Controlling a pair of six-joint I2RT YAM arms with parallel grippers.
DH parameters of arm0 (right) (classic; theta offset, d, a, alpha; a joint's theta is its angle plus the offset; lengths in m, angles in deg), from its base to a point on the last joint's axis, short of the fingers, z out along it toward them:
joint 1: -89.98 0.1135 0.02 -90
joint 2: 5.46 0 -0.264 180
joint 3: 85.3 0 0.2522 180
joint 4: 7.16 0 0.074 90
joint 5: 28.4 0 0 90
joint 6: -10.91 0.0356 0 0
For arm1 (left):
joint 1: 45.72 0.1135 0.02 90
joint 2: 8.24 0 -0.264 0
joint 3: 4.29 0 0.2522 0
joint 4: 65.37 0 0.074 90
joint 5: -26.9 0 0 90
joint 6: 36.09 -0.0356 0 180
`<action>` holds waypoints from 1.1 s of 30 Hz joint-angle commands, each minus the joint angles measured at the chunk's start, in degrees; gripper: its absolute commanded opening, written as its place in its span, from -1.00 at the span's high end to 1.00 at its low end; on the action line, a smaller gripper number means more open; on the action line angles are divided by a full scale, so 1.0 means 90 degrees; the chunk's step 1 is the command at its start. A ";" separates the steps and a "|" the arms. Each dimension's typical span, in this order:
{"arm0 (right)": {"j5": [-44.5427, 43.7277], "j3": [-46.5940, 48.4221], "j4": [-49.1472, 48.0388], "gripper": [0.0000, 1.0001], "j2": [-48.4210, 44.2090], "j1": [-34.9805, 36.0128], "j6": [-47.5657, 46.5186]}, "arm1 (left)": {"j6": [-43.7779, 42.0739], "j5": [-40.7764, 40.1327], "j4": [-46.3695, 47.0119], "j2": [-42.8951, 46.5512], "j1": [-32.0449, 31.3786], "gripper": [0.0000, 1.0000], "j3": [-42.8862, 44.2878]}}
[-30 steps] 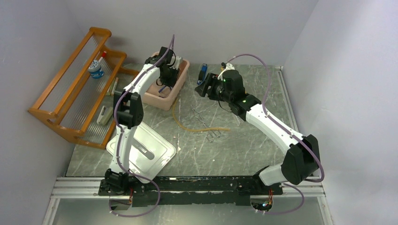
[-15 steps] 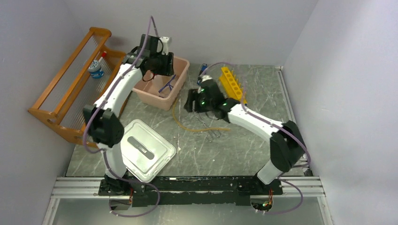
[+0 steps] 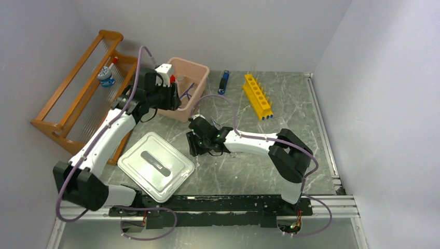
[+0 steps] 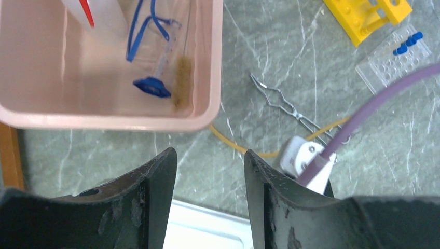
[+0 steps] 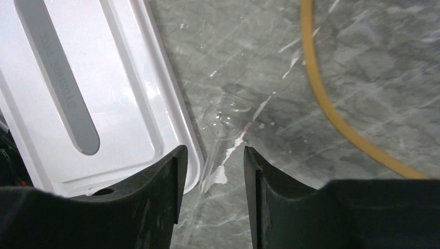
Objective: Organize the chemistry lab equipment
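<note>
In the left wrist view the pink tub (image 4: pixel 104 122) holds a white squeeze bottle with a red nozzle (image 4: pixel 101 13), blue tongs (image 4: pixel 147 26), a blue-capped clear tube (image 4: pixel 154 85) and a small brush (image 4: pixel 181 78). My left gripper (image 4: pixel 207 155) hangs open and empty over the table just in front of the tub. Thin metal tongs (image 4: pixel 283 104) and a tan hose (image 4: pixel 244 148) lie on the table. My right gripper (image 5: pixel 210 153) is low beside the lid (image 5: pixel 78 93), open. A clear glass piece (image 5: pixel 223 116) lies there, its thin stem running between the fingers without touching them.
The grey-white lid (image 3: pixel 155 166) lies at the front left. A wooden rack (image 3: pixel 78 109) with a small jar (image 3: pixel 106 78) stands along the left wall. A yellow holed rack (image 3: pixel 258 96) and a blue item (image 3: pixel 224 80) sit at the back.
My left gripper came up out of the tub and moved to its near side, jaws wider. My right arm swung from the back of the table down beside the lid, jaws narrower.
</note>
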 commanded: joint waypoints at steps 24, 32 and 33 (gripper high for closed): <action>-0.1151 0.0801 0.1294 0.61 0.1153 0.0467 0.1180 | 0.1535 -0.0521 0.0585 0.2396 0.0051 -0.07 -0.3055; -0.1380 0.0644 0.1042 0.96 0.0510 0.0387 0.1098 | 0.1666 -0.0382 0.0702 0.2526 0.0051 -0.05 -0.3085; -0.1397 0.0617 0.0926 0.95 0.0355 0.0354 0.1060 | 0.1687 -0.0349 0.0728 0.2532 0.0051 -0.06 -0.3063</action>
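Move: Under the right hand lies the glass funnel; its neck, just below the bulb, is about 1 cm back and 5 cm down. The lid's middle is some 15 cm left and 4 cm back, the yellow hose's bend about 6 cm ahead and 4 cm right, both lower by about 5 cm. From the left hand, the funnel neck is about 15 cm back, 7 cm right and 23 cm below. Right hand sinks about 4 cm and pinches the funnel's neck; left backs and sinks away from the bin. ##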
